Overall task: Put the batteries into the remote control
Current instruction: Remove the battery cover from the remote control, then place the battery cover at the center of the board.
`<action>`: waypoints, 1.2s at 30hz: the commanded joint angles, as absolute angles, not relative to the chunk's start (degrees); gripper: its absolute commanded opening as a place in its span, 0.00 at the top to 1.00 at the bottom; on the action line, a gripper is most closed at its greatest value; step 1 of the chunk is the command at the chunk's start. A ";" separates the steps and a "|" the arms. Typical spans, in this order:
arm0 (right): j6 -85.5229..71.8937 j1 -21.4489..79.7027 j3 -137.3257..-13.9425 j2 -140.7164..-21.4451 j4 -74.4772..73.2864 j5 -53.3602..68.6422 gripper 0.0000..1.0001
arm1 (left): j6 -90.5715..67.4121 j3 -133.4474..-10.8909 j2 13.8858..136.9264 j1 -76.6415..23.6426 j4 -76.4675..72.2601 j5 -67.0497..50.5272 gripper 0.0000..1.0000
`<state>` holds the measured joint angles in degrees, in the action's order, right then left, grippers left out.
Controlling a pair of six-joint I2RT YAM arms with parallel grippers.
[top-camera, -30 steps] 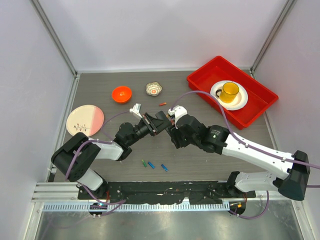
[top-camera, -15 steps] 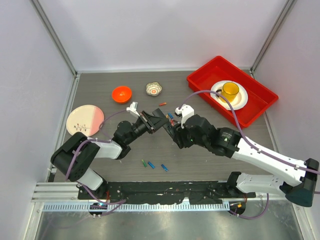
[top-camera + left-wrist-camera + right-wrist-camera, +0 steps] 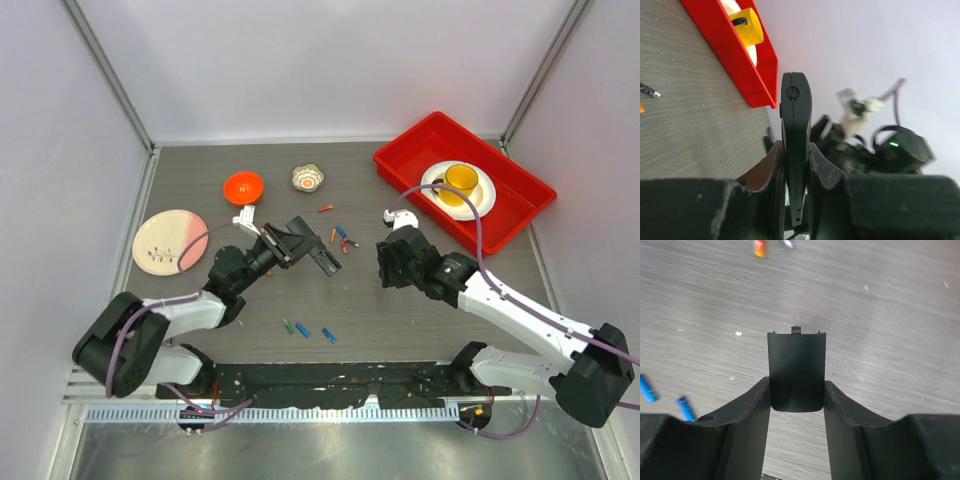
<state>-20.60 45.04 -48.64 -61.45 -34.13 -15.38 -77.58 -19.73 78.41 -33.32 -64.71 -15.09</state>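
My left gripper is shut on the black remote control and holds it above the table. In the left wrist view the remote stands edge-on between the jaws. My right gripper is shut on a flat black battery cover, clamped by its sides over the table. Loose batteries lie between the arms. One orange battery lies farther back. A green one and two blue ones lie nearer. Two blue batteries show in the right wrist view.
An orange bowl and a small foil cup stand at the back. A pink plate with a small printed pattern lies at the left. A red tray at the back right holds a white plate and a yellow mug.
The two grippers have drawn apart. The right gripper has moved right, away from the remote, with the cover in it. The left gripper has moved slightly left with the remote.
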 commanded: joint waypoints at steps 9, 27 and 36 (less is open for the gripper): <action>-25.84 32.62 -43.42 -76.88 -21.45 -14.60 0.63 | -66.54 -21.27 54.33 -31.11 -33.77 -25.58 1.00; -25.66 29.18 -43.33 -85.34 -21.79 -15.38 0.34 | -62.67 -17.49 39.28 -28.65 -26.63 -25.75 1.00; -25.32 32.60 -44.38 -74.71 -16.80 -15.55 0.24 | -63.72 -16.70 40.25 -28.65 -27.24 -23.91 1.00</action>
<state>-25.71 30.04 -42.78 -81.78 -22.24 -14.52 -63.86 -17.06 40.27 -28.97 -25.41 -24.29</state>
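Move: The right hand already holds the battery cover; its bare landing spot lies about 5 cm ahead, 6 cm right and 13 cm below. From that hand, the black battery is some 8 cm ahead and 3 cm left, the red battery 7 ahead and 5 left, both about 13 below. For the left hand, still holding the remote, the spot is roughly 20 cm right, 3 back and 19 down. Right hand lowers the battery cover some 12 cm, rightward and forward, releasing it; left draws the remote back leftward. ##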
